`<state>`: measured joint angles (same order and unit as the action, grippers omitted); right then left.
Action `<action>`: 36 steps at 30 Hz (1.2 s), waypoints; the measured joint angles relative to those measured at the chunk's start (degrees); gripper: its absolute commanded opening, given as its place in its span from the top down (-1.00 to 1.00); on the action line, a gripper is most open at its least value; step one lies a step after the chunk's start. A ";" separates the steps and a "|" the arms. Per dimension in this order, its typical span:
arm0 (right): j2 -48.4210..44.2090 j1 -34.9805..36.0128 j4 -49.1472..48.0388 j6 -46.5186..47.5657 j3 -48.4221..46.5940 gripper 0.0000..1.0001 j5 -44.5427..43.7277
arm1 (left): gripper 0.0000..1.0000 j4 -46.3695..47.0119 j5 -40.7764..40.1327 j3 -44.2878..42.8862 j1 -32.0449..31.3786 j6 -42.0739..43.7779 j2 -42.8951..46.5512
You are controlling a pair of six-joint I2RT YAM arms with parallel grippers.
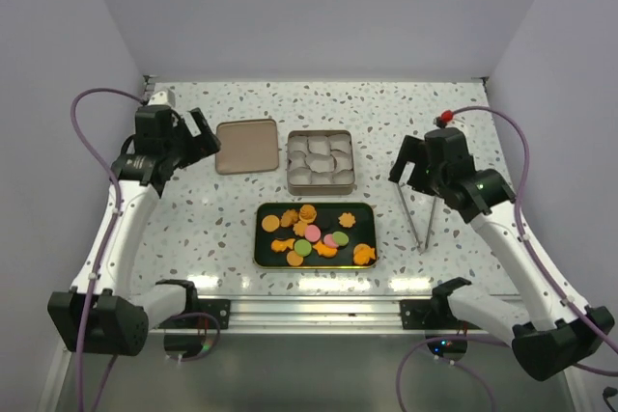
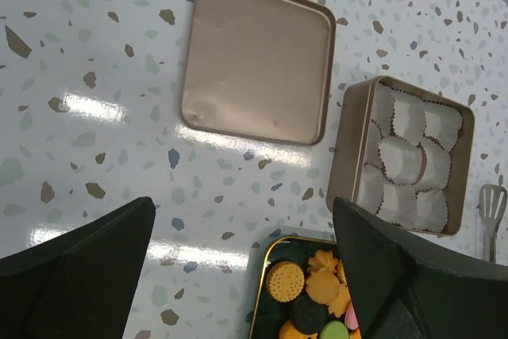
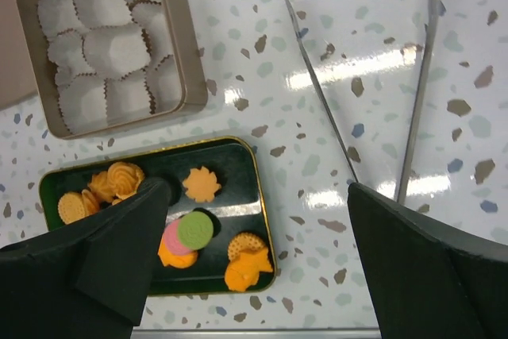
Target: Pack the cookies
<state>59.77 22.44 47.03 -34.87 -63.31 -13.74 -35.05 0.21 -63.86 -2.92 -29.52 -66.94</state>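
Note:
The cookies [image 1: 313, 233] lie loose on a black tray with a gold rim [image 1: 365, 236] at the table's front middle: orange rounds and flower shapes, with pink and green rounds among them. In the left wrist view the cookies [image 2: 305, 291] show at the bottom edge, and in the right wrist view the cookies [image 3: 195, 229] sit low and left of centre. My left gripper [image 1: 198, 142] [image 2: 242, 204] hangs open above the table, left of the lid. On the right my right gripper [image 1: 413, 169] [image 3: 258, 186] is open too, above the table by the tongs. Neither holds anything.
A square tin [image 1: 291, 163] [image 2: 349, 140] [image 3: 178, 37] filled with white paper cups stands behind the tray. Its flat lid [image 1: 245, 146] [image 2: 255, 57] lies to the tin's left. Metal tongs [image 1: 417, 219] [image 2: 492, 212] [image 3: 317, 85] lie on the table right of the tray.

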 measured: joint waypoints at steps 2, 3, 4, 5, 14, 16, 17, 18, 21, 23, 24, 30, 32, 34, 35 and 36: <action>-1.77 0.00 3.32 -1.29 -0.63 -0.97 -0.90 | -1.00 -1.62 -0.37 0.00 0.04 -0.09 2.97; -2.51 0.00 5.14 -2.16 -1.16 -0.98 -1.42 | -1.00 -2.47 -0.44 0.00 0.04 -0.22 4.35; -3.10 0.00 7.06 -2.99 -1.77 -0.97 -1.88 | -1.00 -3.43 -0.22 0.00 0.04 -0.52 5.44; -3.67 0.00 9.14 -3.72 -2.45 -0.97 -2.10 | -1.00 -4.17 0.26 0.02 0.04 -1.07 6.27; -8.17 0.00 23.78 -3.67 -2.64 -0.98 -3.74 | -1.00 -3.10 11.61 16.02 -0.39 -10.73 15.61; -8.15 0.00 26.14 -3.13 -1.14 -0.98 -4.48 | -1.00 -4.13 12.66 16.50 -1.18 -11.52 14.91; -8.11 0.00 26.77 -2.86 -0.26 -0.98 -4.96 | -1.00 -4.13 13.05 16.26 -1.66 -11.56 14.78; -8.00 -0.02 27.36 -2.73 0.35 -0.98 -5.29 | -1.00 -4.52 13.38 15.56 -2.10 -11.50 14.67; -6.21 -0.52 28.33 -2.58 1.77 -0.98 -6.32 | -1.00 -5.57 14.49 11.87 -3.02 -11.13 13.79; -4.11 -1.84 27.50 -2.56 2.58 -0.98 -5.81 | -1.00 -6.27 14.53 9.05 -3.50 -10.25 12.81; -2.43 -2.60 26.95 -2.51 3.10 -0.97 -5.03 | -1.00 -6.71 14.58 7.91 -3.63 -9.86 12.41; 5.77 -3.91 19.04 -2.56 8.15 -0.98 -0.83 | -1.00 -9.88 14.36 5.35 -3.87 -7.85 11.32; 6.86 -4.57 16.57 -2.38 9.97 -0.98 0.44 | -1.00 -10.95 14.34 5.35 -3.91 -7.32 10.84; 7.93 -5.40 14.29 -2.14 11.08 -0.98 1.36 | -1.00 -11.72 14.29 5.35 -3.93 -6.88 10.19; 8.44 -5.75 13.35 -1.99 11.39 -0.98 1.49 | -1.00 -12.00 14.16 5.35 -3.93 -6.78 9.97; 9.09 -6.08 12.28 -1.86 11.69 -0.98 1.75 | -1.00 -12.44 13.99 5.31 -3.98 -6.62 9.73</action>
<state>68.86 16.36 59.31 -36.73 -51.62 -11.99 -47.48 14.20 -58.54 -6.90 -36.14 -57.21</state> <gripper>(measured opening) 0.987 0.998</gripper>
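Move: The metal tongs lie under the right hand, their middle about 4 cm back, 6 cm to its right and 21 cm below; the joined end points back towards the base. From that hand the cookie tray's middle is some 19 cm left and 6 cm back, the lined box 18 cm left and 12 cm ahead. For the left hand the cookie tray is about 13 cm back, 25 cm right and 21 cm down, the flat lid 10 cm ahead and 8 cm right, the lined box 6 cm ahead and 25 cm right. The right hand heads down for the tongs, touching nothing: it draws back about 10 cm and to its right, then sinks, easing slightly forward, to end some 13 cm lower, fingers tipped about 30 degrees further down and wide open. Meanwhile the left hand, also open, goes back about 8 cm and right 6 towards the cookie tray, bobbing down and up on the way and rolling its left side downward. ##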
